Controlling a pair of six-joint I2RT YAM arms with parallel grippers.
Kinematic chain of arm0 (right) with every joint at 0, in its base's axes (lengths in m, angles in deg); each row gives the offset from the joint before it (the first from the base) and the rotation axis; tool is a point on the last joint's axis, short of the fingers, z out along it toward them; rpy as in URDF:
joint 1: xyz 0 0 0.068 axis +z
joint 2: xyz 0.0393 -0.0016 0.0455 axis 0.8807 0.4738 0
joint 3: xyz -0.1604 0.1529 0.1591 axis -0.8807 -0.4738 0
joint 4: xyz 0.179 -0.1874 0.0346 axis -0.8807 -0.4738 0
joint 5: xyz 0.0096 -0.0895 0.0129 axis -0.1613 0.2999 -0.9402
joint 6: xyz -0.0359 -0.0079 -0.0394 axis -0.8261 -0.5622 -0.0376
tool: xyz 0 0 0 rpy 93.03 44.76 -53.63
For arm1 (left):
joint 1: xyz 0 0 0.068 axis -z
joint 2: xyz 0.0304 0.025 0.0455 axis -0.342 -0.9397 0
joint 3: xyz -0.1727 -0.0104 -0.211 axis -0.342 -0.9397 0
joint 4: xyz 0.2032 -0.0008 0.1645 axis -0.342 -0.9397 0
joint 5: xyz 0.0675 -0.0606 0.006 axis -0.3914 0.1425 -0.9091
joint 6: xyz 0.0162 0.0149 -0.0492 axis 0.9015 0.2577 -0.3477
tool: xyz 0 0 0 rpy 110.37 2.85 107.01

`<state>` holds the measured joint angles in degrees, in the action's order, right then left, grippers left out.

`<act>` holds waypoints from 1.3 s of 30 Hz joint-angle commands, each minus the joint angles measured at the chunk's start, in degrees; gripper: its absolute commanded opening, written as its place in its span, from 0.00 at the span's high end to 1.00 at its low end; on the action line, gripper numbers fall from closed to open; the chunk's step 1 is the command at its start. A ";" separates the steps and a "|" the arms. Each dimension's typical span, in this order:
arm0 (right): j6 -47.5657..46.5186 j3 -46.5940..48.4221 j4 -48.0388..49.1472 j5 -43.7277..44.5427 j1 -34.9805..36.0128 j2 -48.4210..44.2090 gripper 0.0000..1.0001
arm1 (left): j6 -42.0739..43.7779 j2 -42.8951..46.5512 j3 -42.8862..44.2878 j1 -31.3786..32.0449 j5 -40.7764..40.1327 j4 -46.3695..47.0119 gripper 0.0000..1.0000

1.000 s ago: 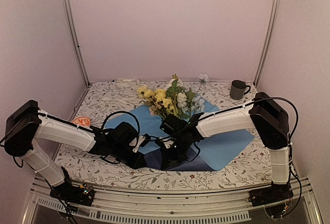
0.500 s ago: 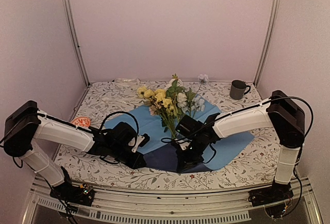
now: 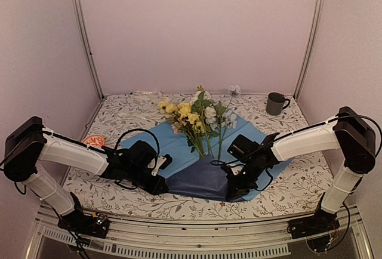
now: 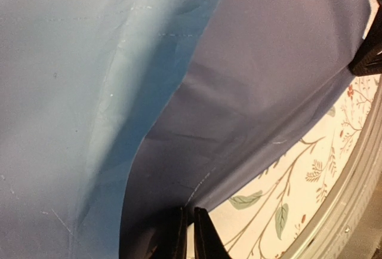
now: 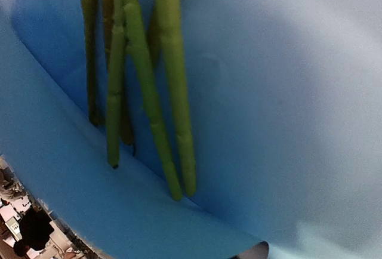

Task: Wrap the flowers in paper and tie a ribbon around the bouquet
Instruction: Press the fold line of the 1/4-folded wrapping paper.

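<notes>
The paper (image 3: 262,166) lies light-blue side up on the table, its near part folded over so the dark navy side (image 3: 200,181) shows. On it lie the flowers (image 3: 197,116), blooms at the far end and green stems (image 5: 149,92) pointing at me. My left gripper (image 3: 159,182) is shut on the fold's left corner; the left wrist view shows its fingers (image 4: 179,238) pinching the navy edge (image 4: 268,92). My right gripper (image 3: 233,192) is shut on the fold's right end. In the right wrist view its fingers are hidden below the paper (image 5: 286,92). I cannot make out the ribbon.
A grey mug (image 3: 276,103) stands at the back right. An orange object (image 3: 94,141) lies at the left edge beside my left arm. A pale strip (image 3: 146,93) lies at the back edge, too small to identify. The floral tablecloth (image 3: 298,190) covers the table.
My right gripper has swung right and slightly nearer, sliding along the navy fold and uncovering the stems. The left gripper has held still.
</notes>
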<state>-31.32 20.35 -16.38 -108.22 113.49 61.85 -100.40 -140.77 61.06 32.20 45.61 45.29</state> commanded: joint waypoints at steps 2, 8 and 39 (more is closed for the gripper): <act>0.77 -6.71 -8.06 8.63 -2.25 -1.39 1.00 | 0.62 -0.81 -2.69 -1.31 -2.97 -7.55 0.93; 1.11 -8.94 -9.87 9.52 -2.97 -4.50 1.00 | 0.70 -0.78 -2.78 -1.35 -3.06 -7.81 0.93; -5.32 11.05 -9.42 9.81 7.27 1.55 1.00 | -0.67 1.50 -4.04 -1.57 -2.80 -7.15 0.93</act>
<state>-35.48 34.56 -27.20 -99.26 121.25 60.12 -100.48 -138.99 59.71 31.66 44.69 44.79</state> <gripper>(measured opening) 0.007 0.072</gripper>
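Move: The right gripper's shut tips already rest on the navy paper's near fold line. Its right end lies about 6 cm to their right and 1 cm nearer the base, at table height. The flower stem ends are some 15 cm ahead and 6 cm left of the right tips. From the left tips, which already sit on the fold's left end, that right end is about 29 cm to the right and 4 cm back. Slide the shut right gripper about 9 cm to the right along the fold line, pressing the crease out past its end and tilting the wrist as it leaves. Then lift it some 10 cm, swing it back left above the navy flap, and start lowering it there. Keep the left tips almost still on the fold's left end. ##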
